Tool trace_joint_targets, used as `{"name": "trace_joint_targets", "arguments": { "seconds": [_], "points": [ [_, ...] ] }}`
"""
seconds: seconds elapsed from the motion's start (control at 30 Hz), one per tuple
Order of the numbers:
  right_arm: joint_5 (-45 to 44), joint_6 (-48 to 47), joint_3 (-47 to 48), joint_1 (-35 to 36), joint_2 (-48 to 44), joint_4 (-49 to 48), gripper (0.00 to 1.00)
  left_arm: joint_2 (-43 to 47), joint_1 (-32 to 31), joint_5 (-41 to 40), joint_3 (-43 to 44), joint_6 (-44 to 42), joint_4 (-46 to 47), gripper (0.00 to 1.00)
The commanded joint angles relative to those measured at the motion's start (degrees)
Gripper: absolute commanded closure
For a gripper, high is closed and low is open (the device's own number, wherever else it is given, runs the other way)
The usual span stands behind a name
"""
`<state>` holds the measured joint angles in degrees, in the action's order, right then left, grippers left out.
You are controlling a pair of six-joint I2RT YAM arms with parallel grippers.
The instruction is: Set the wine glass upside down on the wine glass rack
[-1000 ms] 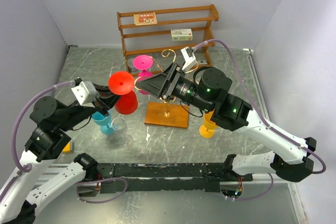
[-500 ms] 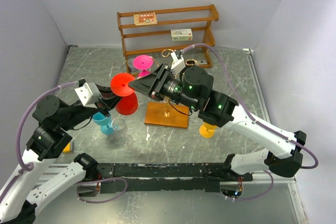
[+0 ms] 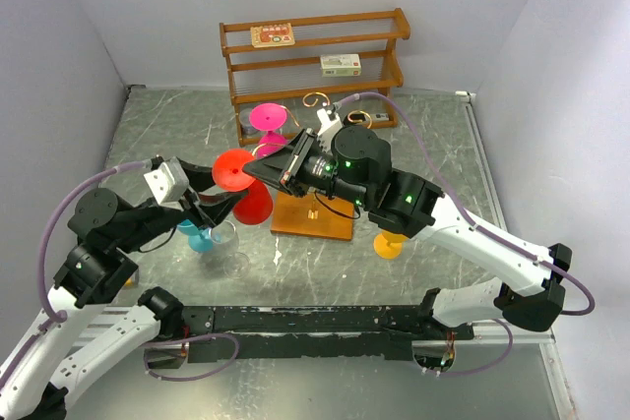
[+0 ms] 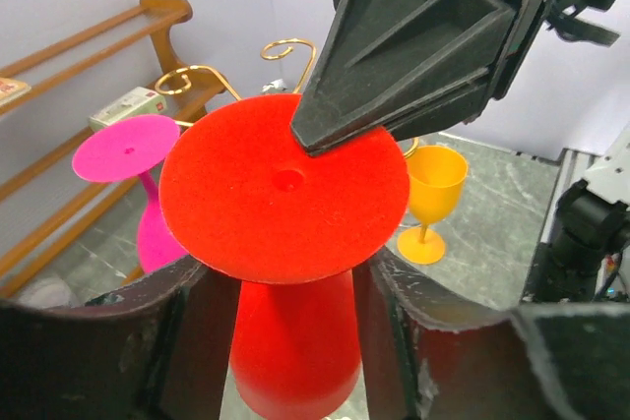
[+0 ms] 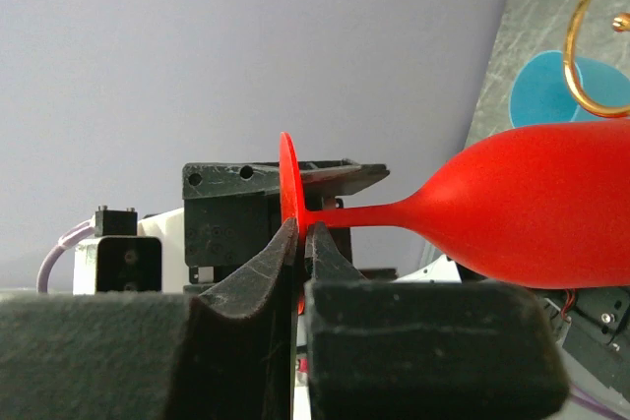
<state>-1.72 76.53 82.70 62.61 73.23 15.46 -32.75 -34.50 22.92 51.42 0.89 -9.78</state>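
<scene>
The red wine glass (image 3: pixel 258 204) hangs in the air left of the rack, its round foot (image 4: pixel 285 189) tilted up and its bowl (image 4: pixel 295 341) pointing down. My right gripper (image 3: pixel 251 168) is shut on the rim of that foot, and the right wrist view shows its pads (image 5: pixel 285 243) pinching the thin disc. My left gripper (image 3: pixel 219 206) is open, one finger (image 4: pixel 187 312) on each side of the bowl, below the foot. The wine glass rack (image 3: pixel 313 215) has gold scroll arms (image 4: pixel 285 46) on a wooden base and stands just right of the glass.
A pink glass (image 3: pixel 268 117) sits foot-up at the rack's far left. A blue glass (image 3: pixel 200 236) and a clear glass (image 3: pixel 228 241) stand under my left arm. An orange glass (image 3: pixel 389 238) stands right of the base. A brown wooden shelf (image 3: pixel 315 56) holds small boxes at the back.
My right gripper has moved left and closed on the red glass's foot. My left gripper has opened from around the glass and dropped slightly. The glass has shifted a little right.
</scene>
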Motion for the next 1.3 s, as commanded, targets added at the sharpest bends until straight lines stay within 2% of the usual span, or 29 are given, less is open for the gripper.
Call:
{"name": "trace_joint_targets", "arguments": {
  "seconds": [0.0, 0.03, 0.17, 0.37, 0.9, 1.27],
  "points": [
    [-1.44, 3.44, 0.77, -0.08, 0.16, 3.52, 1.0, 2.45, -0.04, -0.98, -0.52, 3.11, -1.15, 0.39],
    [-1.83, 3.9, 0.98, -0.14, 0.22, 4.23, 1.0, 2.98, -0.04, -1.22, -0.64, 3.29, -1.53, 0.34],
    [-3.85, 6.78, 0.69, -0.14, 0.1, 6.39, 1.0, 5.52, -0.03, -3.42, -1.11, 3.55, -3.25, 0.26],
    [-7.94, 8.67, -0.22, -0.15, -0.58, 7.02, 1.0, 8.74, -0.04, -6.81, -0.93, 4.58, -5.99, 0.2],
    [-19.86, 7.31, 0.68, -0.15, -0.41, 11.49, 1.0, 11.75, -0.04, -11.8, -0.82, 10.42, -7.45, 0.18],
    [-24.81, 9.18, -0.59, -0.13, -1.64, 13.5, 1.0, 11.5, -0.03, -13.51, 0.1, 11.79, -7.85, 0.18]
  ]
}}
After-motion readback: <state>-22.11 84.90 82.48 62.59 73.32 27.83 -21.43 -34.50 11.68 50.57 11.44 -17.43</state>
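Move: Ahead of the right hand, which pinches the upturned foot of the red wine glass, the rack's empty near-left curl lies about 8 cm farther out, 2 cm right and 8 cm lower. The pink glass hangs some 7 cm beyond that curl; the rack's post is roughly 11 cm ahead and 9 cm right of the hand. For the left hand, the red glass's middle is about 1 cm ahead, 2 cm right and 4 cm below, between its already parting fingers. Carrying the red glass by its pinched foot, the right hand first sinks, then swings forward and to the right while still lowering, about 5 cm forward, 5 down and 4 right, turning some 20 degrees clockwise towards the rack's near-left curl. The left hand opens wide and backs off the bowl, some 5 cm to its left and slightly back. ##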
